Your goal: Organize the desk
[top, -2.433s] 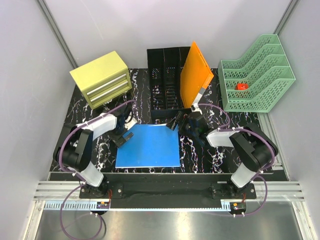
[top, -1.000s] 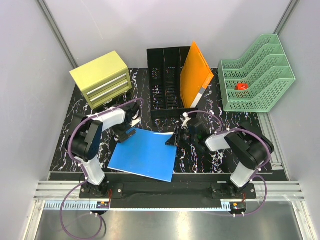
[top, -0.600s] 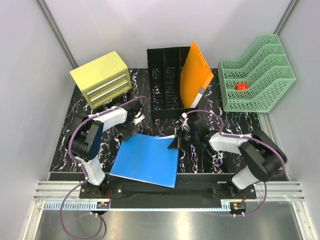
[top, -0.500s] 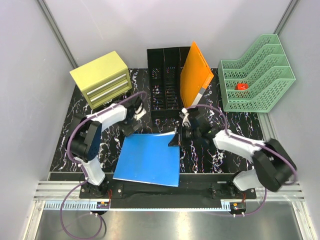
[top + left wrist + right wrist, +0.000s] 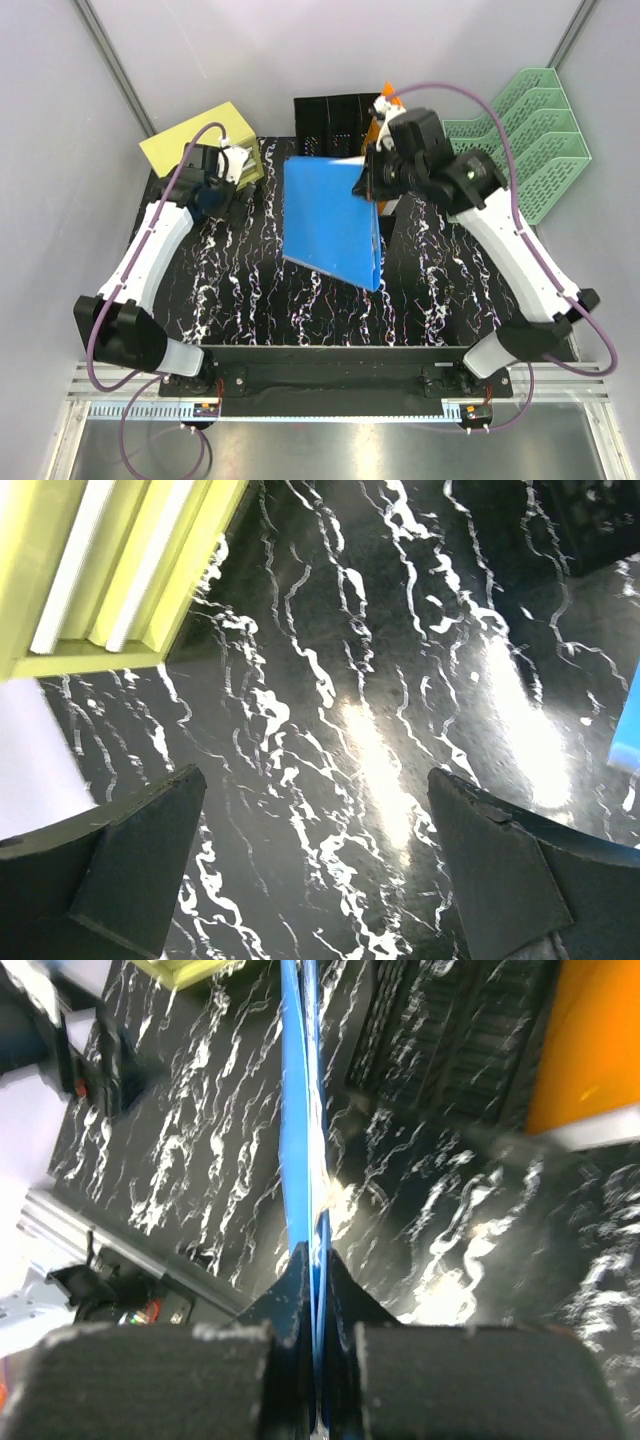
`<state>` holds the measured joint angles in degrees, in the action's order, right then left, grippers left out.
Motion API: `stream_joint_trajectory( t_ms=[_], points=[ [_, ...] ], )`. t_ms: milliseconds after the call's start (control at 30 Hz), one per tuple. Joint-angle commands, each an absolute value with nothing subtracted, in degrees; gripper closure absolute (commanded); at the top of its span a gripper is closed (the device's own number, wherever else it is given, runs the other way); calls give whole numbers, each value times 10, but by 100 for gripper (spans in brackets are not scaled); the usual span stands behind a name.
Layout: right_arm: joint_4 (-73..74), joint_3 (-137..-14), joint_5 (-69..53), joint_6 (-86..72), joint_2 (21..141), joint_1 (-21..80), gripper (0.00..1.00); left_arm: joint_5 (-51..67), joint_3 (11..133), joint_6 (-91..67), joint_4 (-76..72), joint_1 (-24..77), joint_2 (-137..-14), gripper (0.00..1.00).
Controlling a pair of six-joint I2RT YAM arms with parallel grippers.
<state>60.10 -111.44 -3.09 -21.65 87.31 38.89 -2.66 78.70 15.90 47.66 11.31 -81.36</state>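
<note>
The desk point(image 5: 250, 290) is a black tabletop with white veins. A blue folder point(image 5: 330, 225) hangs above its middle, raised on edge and tilted. My right gripper point(image 5: 366, 186) is shut on the folder's upper right edge. In the right wrist view the folder point(image 5: 303, 1130) shows edge-on, pinched between the two fingertips point(image 5: 292, 1280). My left gripper point(image 5: 212, 195) hovers at the back left beside the yellow drawer cabinet point(image 5: 195, 140). In the left wrist view the left gripper point(image 5: 320, 870) is open over bare desk point(image 5: 350, 730), with nothing between its fingers point(image 5: 130, 850).
A black mesh file holder point(image 5: 335, 115) stands at the back middle, with an orange folder point(image 5: 590, 1040) leaning at its right, largely hidden behind the right arm from above. A green tiered tray point(image 5: 540, 150) stands at the back right. The folder's corner point(image 5: 628, 740) shows at the left wrist view's right edge.
The right gripper shut on the blue folder and lifted it off the desk, up and toward the back. The left arm swung away to the back left, beside the yellow cabinet.
</note>
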Motion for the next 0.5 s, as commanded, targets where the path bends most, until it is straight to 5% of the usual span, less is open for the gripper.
stream_joint_trajectory(
  t_ms=[0,67,467],
  points=[
    [755,-1346,68,-165,967,390,100,36,740,150,483,99,-802,1],
    [809,-1476,100,-149,1014,390,100,47,714,152,477,93,-792,1],
    [773,-1558,176,-135,1114,388,100,60,647,174,453,73,-755,1]
  ],
)
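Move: The right hand holds the blue folder high up; the black rack it is bound for lies about 14 cm ahead, 4 cm to the left and some 23 cm below. The orange folder stands in the rack's right part, roughly 13 cm ahead of the hand, 5 cm right and 20 cm down; the green rack is about 20 cm ahead, 33 cm right and 25 cm below. From the empty left hand the black rack is some 11 cm ahead, 25 cm right and 9 cm below. Right hand carries its pinched blue folder about 7 cm forward, rising then dipping, towards the rack; left sinks back. ##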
